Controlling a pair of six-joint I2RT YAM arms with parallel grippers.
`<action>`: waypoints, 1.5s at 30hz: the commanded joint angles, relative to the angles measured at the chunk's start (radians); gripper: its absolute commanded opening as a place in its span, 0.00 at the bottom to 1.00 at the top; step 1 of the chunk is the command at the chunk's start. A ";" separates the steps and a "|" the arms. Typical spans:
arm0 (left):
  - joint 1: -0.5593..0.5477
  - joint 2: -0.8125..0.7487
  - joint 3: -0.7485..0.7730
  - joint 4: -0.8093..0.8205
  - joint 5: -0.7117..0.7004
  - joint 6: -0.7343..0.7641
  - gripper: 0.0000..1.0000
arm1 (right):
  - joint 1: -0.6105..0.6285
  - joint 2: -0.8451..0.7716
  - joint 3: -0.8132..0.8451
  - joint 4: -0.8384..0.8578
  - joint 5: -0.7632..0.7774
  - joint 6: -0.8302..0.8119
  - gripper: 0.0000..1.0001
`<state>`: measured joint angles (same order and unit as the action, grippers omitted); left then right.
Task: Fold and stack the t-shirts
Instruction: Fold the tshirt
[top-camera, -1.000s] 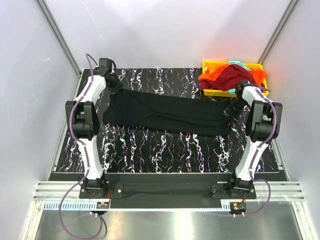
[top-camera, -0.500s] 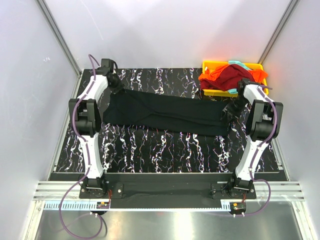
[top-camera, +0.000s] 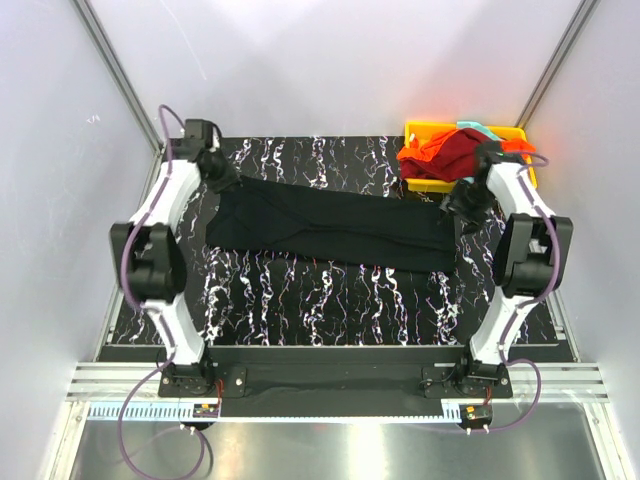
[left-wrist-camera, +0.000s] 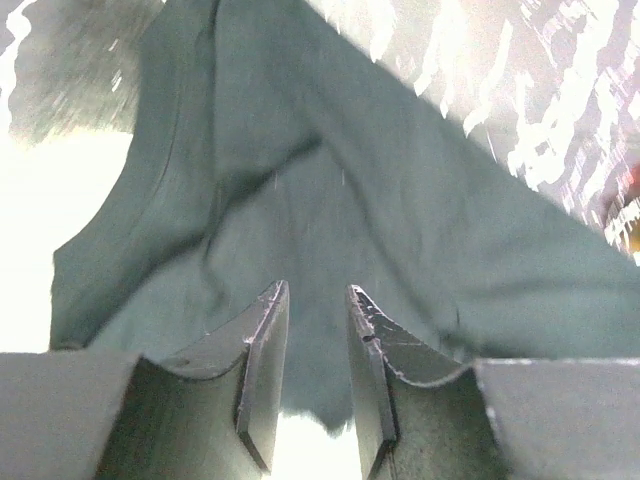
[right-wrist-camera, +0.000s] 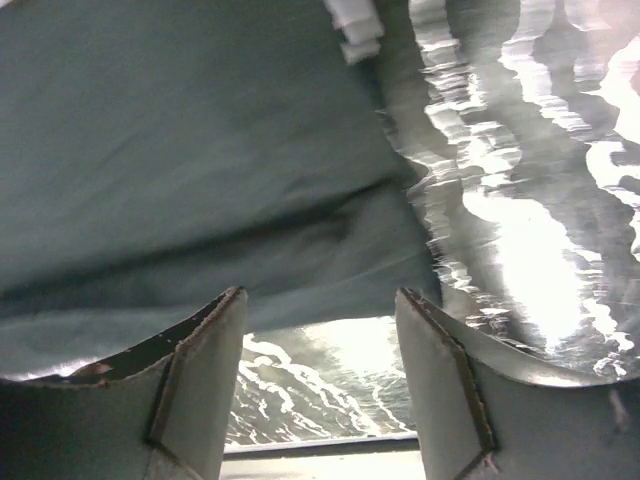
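A black t-shirt (top-camera: 330, 225) lies flattened in a long band across the marbled mat, and it fills most of the left wrist view (left-wrist-camera: 330, 180) and the right wrist view (right-wrist-camera: 180, 150). My left gripper (top-camera: 222, 178) hovers at the shirt's far left corner. Its fingers stand a narrow gap apart (left-wrist-camera: 316, 290) with nothing pinched. My right gripper (top-camera: 460, 200) is at the shirt's far right end, open wide (right-wrist-camera: 319, 295), with the cloth edge just beyond its tips. A dark red t-shirt (top-camera: 470, 152), an orange one (top-camera: 425, 155) and a teal one (top-camera: 478, 128) are heaped together.
The heaped shirts sit in a yellow tray (top-camera: 418, 127) at the back right corner of the mat, just behind my right gripper. The black marbled mat (top-camera: 330, 300) extends in front of the black shirt. Grey walls close in on both sides and at the back.
Both grippers have opened and let go of the black shirt's far corners. The left arm swung left and slightly toward the front; the right wrist rose toward the tray. The shirt stayed flat.
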<state>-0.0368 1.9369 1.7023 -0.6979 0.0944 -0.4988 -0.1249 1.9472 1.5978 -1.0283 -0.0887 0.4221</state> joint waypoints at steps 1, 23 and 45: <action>0.002 -0.189 -0.103 0.024 -0.004 0.051 0.34 | 0.164 -0.086 -0.002 0.046 -0.010 -0.026 0.69; 0.005 -0.401 -0.549 0.213 0.335 -0.056 0.33 | 0.731 0.191 0.146 0.435 -0.072 0.187 0.48; -0.002 -0.236 -0.431 0.270 0.415 -0.129 0.29 | 0.740 0.328 0.209 0.588 -0.086 0.330 0.06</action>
<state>-0.0372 1.6817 1.2045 -0.4847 0.4625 -0.6098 0.6067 2.2864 1.8160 -0.5068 -0.1776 0.7181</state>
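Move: The black t-shirt's middle crease lies about 37 cm left of the right hand, 4 cm farther out and 6 cm lower; its near right corner is some 15 cm back and 1 cm right. The yellow bin is roughly 17 cm ahead, 5 cm right. From the left hand, the shirt's near edge is about 16 cm back, 9 cm right and 12 cm below; the far left corner is 5 cm ahead, 1 cm right. The right hand swings 37 cm left and pinches the shirt's middle crease; the left backs about 10 cm. ##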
